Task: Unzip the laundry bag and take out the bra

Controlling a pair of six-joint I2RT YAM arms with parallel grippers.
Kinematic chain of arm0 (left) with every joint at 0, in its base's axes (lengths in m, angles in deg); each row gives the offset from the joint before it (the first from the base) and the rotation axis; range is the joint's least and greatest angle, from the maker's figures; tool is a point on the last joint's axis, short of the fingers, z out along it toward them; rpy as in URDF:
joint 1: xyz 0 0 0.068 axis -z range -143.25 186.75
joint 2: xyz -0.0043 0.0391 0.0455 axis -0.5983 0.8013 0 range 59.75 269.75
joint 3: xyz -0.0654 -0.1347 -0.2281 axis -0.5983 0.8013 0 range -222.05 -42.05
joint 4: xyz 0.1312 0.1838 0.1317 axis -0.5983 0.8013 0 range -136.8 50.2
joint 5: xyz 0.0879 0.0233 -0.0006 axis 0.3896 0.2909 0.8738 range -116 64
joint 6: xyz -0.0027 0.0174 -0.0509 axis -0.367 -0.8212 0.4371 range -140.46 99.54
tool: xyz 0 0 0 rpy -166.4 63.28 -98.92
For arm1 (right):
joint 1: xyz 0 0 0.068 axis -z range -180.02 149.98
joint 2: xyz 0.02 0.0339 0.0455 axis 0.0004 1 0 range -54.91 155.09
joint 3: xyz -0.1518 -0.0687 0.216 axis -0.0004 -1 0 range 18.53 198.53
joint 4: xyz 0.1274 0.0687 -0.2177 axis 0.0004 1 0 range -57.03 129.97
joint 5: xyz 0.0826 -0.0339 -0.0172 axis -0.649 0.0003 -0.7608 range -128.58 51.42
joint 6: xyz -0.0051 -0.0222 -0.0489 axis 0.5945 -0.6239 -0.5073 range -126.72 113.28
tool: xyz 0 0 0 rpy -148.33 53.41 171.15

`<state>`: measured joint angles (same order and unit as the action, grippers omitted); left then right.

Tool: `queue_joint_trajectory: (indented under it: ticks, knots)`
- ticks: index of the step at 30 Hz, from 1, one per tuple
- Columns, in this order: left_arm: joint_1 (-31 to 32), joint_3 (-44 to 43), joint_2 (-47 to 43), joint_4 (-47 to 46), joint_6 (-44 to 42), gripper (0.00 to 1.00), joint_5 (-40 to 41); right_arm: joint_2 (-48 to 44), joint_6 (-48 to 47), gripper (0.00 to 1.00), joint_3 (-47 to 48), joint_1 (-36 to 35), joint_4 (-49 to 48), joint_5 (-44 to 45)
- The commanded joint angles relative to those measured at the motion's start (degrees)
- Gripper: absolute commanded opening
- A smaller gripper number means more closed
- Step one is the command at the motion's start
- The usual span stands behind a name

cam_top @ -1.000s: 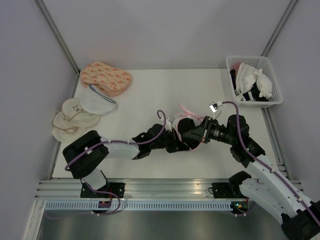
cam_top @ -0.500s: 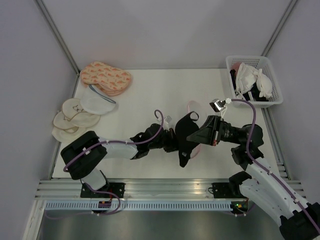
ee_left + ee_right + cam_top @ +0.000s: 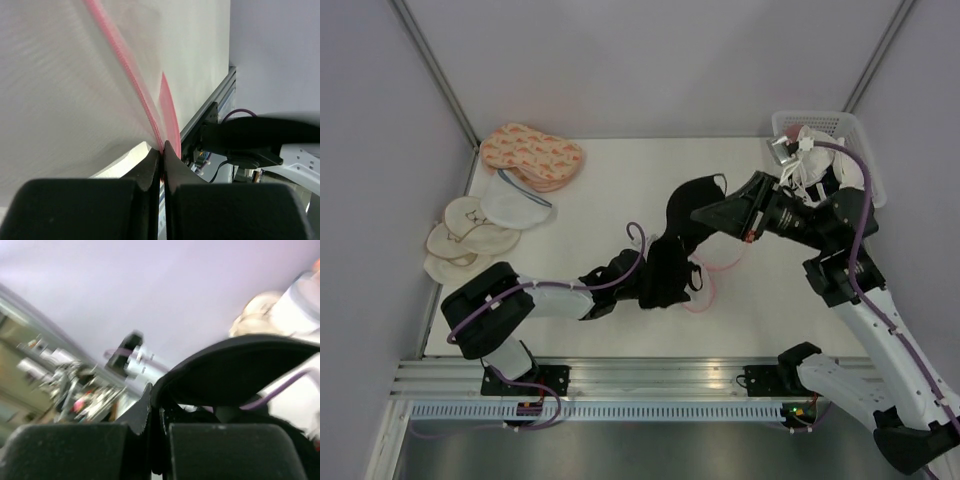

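Note:
The black bra (image 3: 682,225) hangs stretched in the air over the table's middle. My right gripper (image 3: 703,213) is shut on its upper cup; in the right wrist view the dark fabric (image 3: 240,365) is pinched between the jaws of that gripper (image 3: 159,412). The bra's lower end drapes over my left wrist and hides the left jaws from above. The laundry bag (image 3: 708,296) lies below it, showing only pink rim and white mesh. In the left wrist view my left gripper (image 3: 162,151) is shut on the bag's pink zip rim (image 3: 135,85), with white mesh to the left.
A white basket (image 3: 860,130) holding white padded bras stands at the far right, just behind my right wrist. Peach patterned pads (image 3: 530,152), a white mesh piece (image 3: 515,205) and cream round pads (image 3: 460,240) lie at the far left.
My right gripper has risen and tilted, drawing the black bra up out of the bag. The left gripper has kept its hold on the pink rim.

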<state>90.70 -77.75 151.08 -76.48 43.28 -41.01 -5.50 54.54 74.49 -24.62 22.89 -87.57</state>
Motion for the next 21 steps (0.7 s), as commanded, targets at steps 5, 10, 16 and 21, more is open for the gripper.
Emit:
queue_joint_trajectory:
  ticks: [5, 10, 16, 21]
  knots:
    - [-0.34, 2.22, -4.13, 1.28, -2.66, 0.02, 1.38, 10.52, -26.09, 0.00, 21.97, 2.79, 30.91, 24.54]
    - [-0.43, 3.45, -6.07, 2.16, -3.01, 0.02, 1.03, 14.92, -30.48, 0.00, 29.89, 7.19, 33.28, 37.11]
    - [-0.52, 4.68, -8.71, 3.39, -3.28, 0.02, 0.06, 24.32, -32.87, 0.00, 38.60, 17.54, 34.79, 48.62]
    - [-0.43, 5.82, -11.43, 4.88, -3.36, 0.02, 0.41, 30.04, -32.25, 0.00, 39.66, 25.03, 31.19, 51.98]
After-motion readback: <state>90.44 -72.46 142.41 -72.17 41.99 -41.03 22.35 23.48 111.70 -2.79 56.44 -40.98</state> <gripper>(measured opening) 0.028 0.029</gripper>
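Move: The right gripper already holds the black bra high up. The white basket it heads for is about 39 cm ahead of it, some 37 cm to its right and roughly 37 cm lower; the open laundry bag lies 11 cm ahead of that gripper, 3 cm to its right and 40 cm down. The left gripper pinches the bag's pink rim, with the bag's middle 9 cm ahead and 5 cm right; from it the basket is about 37 cm ahead and 39 cm right, a little lower. Swing the right gripper with the bra pinched shut in it fast away from the bag towards the basket: about 26 cm forward, bending ever more to the right for some 20 cm, after a brief early rise that sinks away again. Turn it some 70 degrees clockwise so the fingers end pointing forward. Keep the left gripper closed on the bag's rim and ease it about 3 cm left and slightly back. ##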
